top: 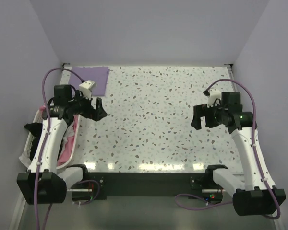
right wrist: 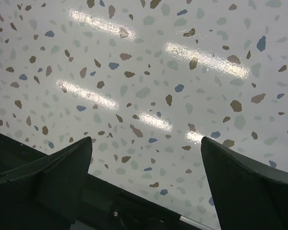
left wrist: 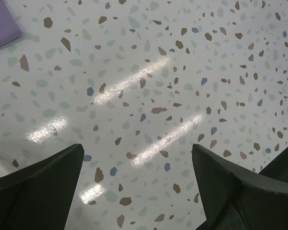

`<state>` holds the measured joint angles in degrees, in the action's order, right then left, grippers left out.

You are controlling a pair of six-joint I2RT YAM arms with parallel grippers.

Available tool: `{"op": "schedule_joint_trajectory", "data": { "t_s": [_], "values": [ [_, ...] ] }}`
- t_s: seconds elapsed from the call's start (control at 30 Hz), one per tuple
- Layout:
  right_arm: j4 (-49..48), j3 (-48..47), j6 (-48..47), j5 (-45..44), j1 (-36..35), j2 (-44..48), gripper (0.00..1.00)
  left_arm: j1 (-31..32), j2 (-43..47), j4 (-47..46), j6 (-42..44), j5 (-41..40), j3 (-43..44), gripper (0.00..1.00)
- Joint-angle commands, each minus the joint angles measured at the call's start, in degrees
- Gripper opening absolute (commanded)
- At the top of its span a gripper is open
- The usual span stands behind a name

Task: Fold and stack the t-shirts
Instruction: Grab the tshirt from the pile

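Note:
A lavender-purple t-shirt lies folded flat at the table's far left corner; its corner shows in the left wrist view. A black t-shirt hangs over the rim of the white basket at the left edge, with pink and white cloth beside it. My left gripper hovers open above the speckled table just right of the basket, empty. My right gripper hangs open over the table's right side, nothing between its fingers.
The speckled terrazzo table is boxed in by pale walls at the back and sides. A black bar with the arm bases runs along the near edge; it shows in the right wrist view.

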<state>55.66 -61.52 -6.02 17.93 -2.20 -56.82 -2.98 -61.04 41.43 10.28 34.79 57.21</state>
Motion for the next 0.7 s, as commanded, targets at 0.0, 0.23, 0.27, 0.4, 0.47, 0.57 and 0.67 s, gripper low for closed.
{"op": "schedule_joint_trajectory", "data": {
  "t_s": [0.0,0.23,0.27,0.4,0.47,0.57,0.67],
  "values": [
    [-0.8,-0.6,-0.5,-0.1,0.2,-0.8,0.99,-0.4,-5.1,-0.1,1.4,-2.9,7.0,1.0],
    [2.5,-3.0,-3.7,5.5,0.2,-7.2,0.99,-8.2,-16.1,14.7,7.2,-9.9,22.2,1.0],
    [2.2,-2.6,-4.0,6.6,0.2,-7.3,0.99,-10.1,-16.0,16.0,10.2,-9.0,23.4,1.0],
    [2.3,-2.4,-5.0,8.1,0.2,-9.4,0.99,-22.8,-15.3,23.9,20.7,-7.2,24.0,1.0],
    [2.3,-2.3,-5.1,8.0,0.2,-9.9,0.99,-26.8,-15.4,25.3,26.5,-8.4,23.1,1.0],
    [2.3,-2.2,-5.4,9.7,0.2,-10.2,0.99,-34.4,-17.0,27.3,32.9,-8.5,20.9,1.0],
    [2.2,-2.1,-5.5,10.1,0.3,-11.6,0.99,-43.5,-20.2,27.4,37.8,-8.2,17.9,1.0]
  ]
}}
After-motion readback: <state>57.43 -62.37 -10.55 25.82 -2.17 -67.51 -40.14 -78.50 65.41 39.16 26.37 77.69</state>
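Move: The black t-shirt on top of the pile in the basket lies some 23 cm to the left of the left hand, about 6 cm back and 15 cm below it. The pink t-shirt shows along the basket's right side, roughly 16 cm left of the hand and 11 cm back, a little lower; the purple folded cloth lies flat on the table, about 16 cm ahead and 10 cm left. From the right hand, the black t-shirt is some 68 cm left and 2 cm back. The left arm swings fast and nearly level some 20 cm to its left, first bowing about 6 cm forward and then curving back, to bring its empty, wide-open gripper from over the bare table past the basket's right rim to above the black t-shirt, its wrist turning some 30 degrees on the way, counter-clockwise with the hand's left side rising and the fingers tipping further down. The right hand, also open and empty, sinks about 3 cm over bare table and drifts slightly left, fingers tipping down a little more, with neither hand touching anything. ##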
